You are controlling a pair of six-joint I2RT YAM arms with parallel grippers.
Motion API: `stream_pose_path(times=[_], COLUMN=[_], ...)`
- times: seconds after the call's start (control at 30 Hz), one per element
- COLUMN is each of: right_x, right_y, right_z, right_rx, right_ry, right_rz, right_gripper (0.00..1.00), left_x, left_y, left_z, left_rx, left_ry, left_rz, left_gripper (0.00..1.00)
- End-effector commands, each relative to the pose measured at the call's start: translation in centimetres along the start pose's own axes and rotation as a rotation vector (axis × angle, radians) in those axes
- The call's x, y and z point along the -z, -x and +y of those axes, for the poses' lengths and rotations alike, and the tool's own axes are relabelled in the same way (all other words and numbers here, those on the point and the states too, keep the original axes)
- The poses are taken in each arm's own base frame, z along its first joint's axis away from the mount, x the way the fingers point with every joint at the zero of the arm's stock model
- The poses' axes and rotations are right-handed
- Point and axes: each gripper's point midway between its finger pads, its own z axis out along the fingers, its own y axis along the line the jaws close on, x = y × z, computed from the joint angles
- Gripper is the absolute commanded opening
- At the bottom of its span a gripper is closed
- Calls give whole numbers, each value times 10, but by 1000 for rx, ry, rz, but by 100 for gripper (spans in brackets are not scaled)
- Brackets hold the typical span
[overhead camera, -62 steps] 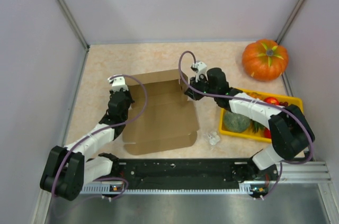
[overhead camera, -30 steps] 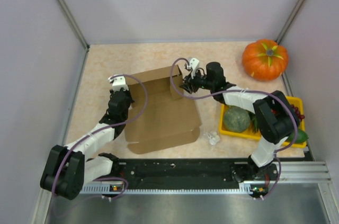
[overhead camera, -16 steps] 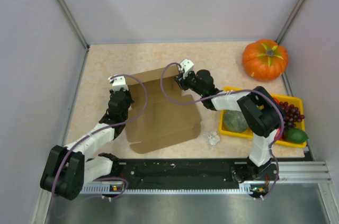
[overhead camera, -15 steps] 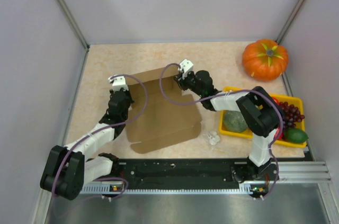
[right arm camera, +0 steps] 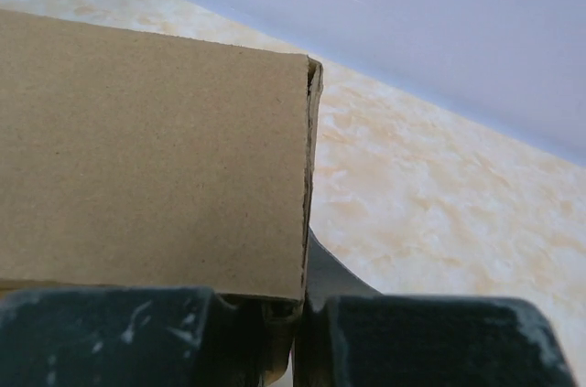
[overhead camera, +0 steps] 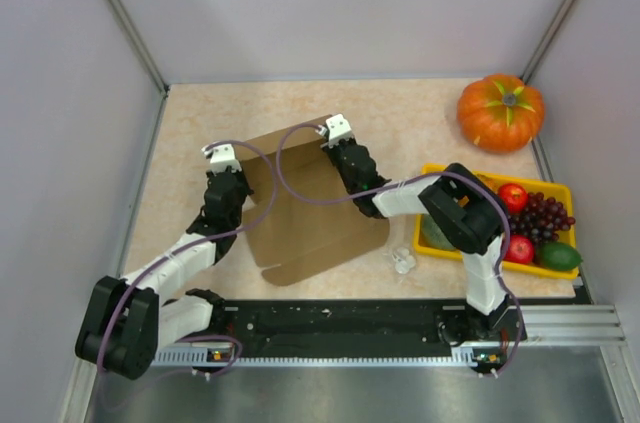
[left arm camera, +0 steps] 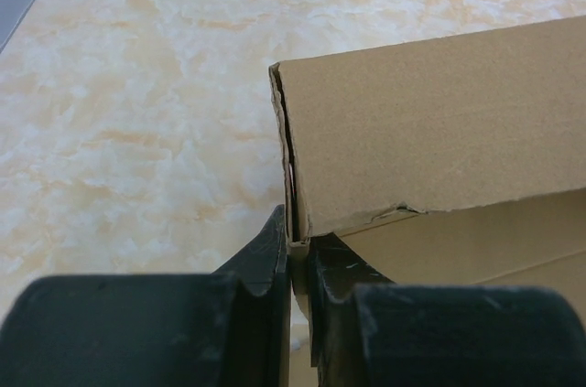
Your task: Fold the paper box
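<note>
The paper box [overhead camera: 315, 218] is a brown cardboard sheet lying mid-table, its far strip folded up and doubled over. My left gripper [overhead camera: 238, 178] is shut on the left end of that strip; in the left wrist view the fingers [left arm camera: 275, 254] pinch the cardboard edge [left arm camera: 439, 122] at the left gripper [left arm camera: 298, 241]. My right gripper [overhead camera: 333, 150] is shut on the strip's right end. The right wrist view shows the doubled edge [right arm camera: 156, 158] clamped in the right gripper [right arm camera: 300, 300].
An orange pumpkin [overhead camera: 501, 112] sits at the back right. A yellow tray [overhead camera: 556, 188] at the right holds grapes [overhead camera: 545, 215], a red apple [overhead camera: 512, 195] and other produce. A small clear object [overhead camera: 402, 261] lies near the box's front right corner. Walls enclose the table.
The right arm swung left along the box's far edge and its jaws closed on the strip's right end. The box turned and slid slightly. The left gripper kept its hold.
</note>
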Motion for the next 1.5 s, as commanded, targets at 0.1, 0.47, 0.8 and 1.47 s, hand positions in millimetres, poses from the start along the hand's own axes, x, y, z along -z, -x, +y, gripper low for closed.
stream_pose_path(times=[0.1, 0.47, 0.8, 1.47], right_x=[5, 46, 76, 72], right_y=[5, -7, 2, -12], right_z=[-11, -19, -11, -25], right_rx=[53, 28, -163, -466], right_ry=[-217, -50, 336, 190], right_rz=[3, 52, 51, 352], right_gripper=[0, 64, 80, 84], left_x=[2, -1, 2, 79], left_y=[29, 30, 30, 7], left_z=[-8, 0, 1, -32], left_rx=[109, 108, 73, 323], left_ry=[-23, 33, 29, -185], left_rz=[-80, -81, -61, 281], left_gripper=[0, 0, 1, 65])
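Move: The box's standing far wall is pinched at both ends, the left hand's pads at its left corner and the right hand's at its right corner, each corner within about a centimetre of its hand. From the right hand, the middle of the box floor is about 13 cm back, 2 cm left and some 9 cm below. The front flap lies about 22 cm back, 1 cm left, and the clear plastic lump about 23 cm back, 17 cm right, both at table height. The far wall's right corner is let go first: the right hand holds briefly, opens wide and pulls away back and to the right, some 8 cm, dipping, rising and sinking again while it swings counter-clockwise and tips down some 25 degrees. The left hand keeps its pinch nearly still, then opens too and backs off about 4 cm, slightly right and up, with a small roll. ##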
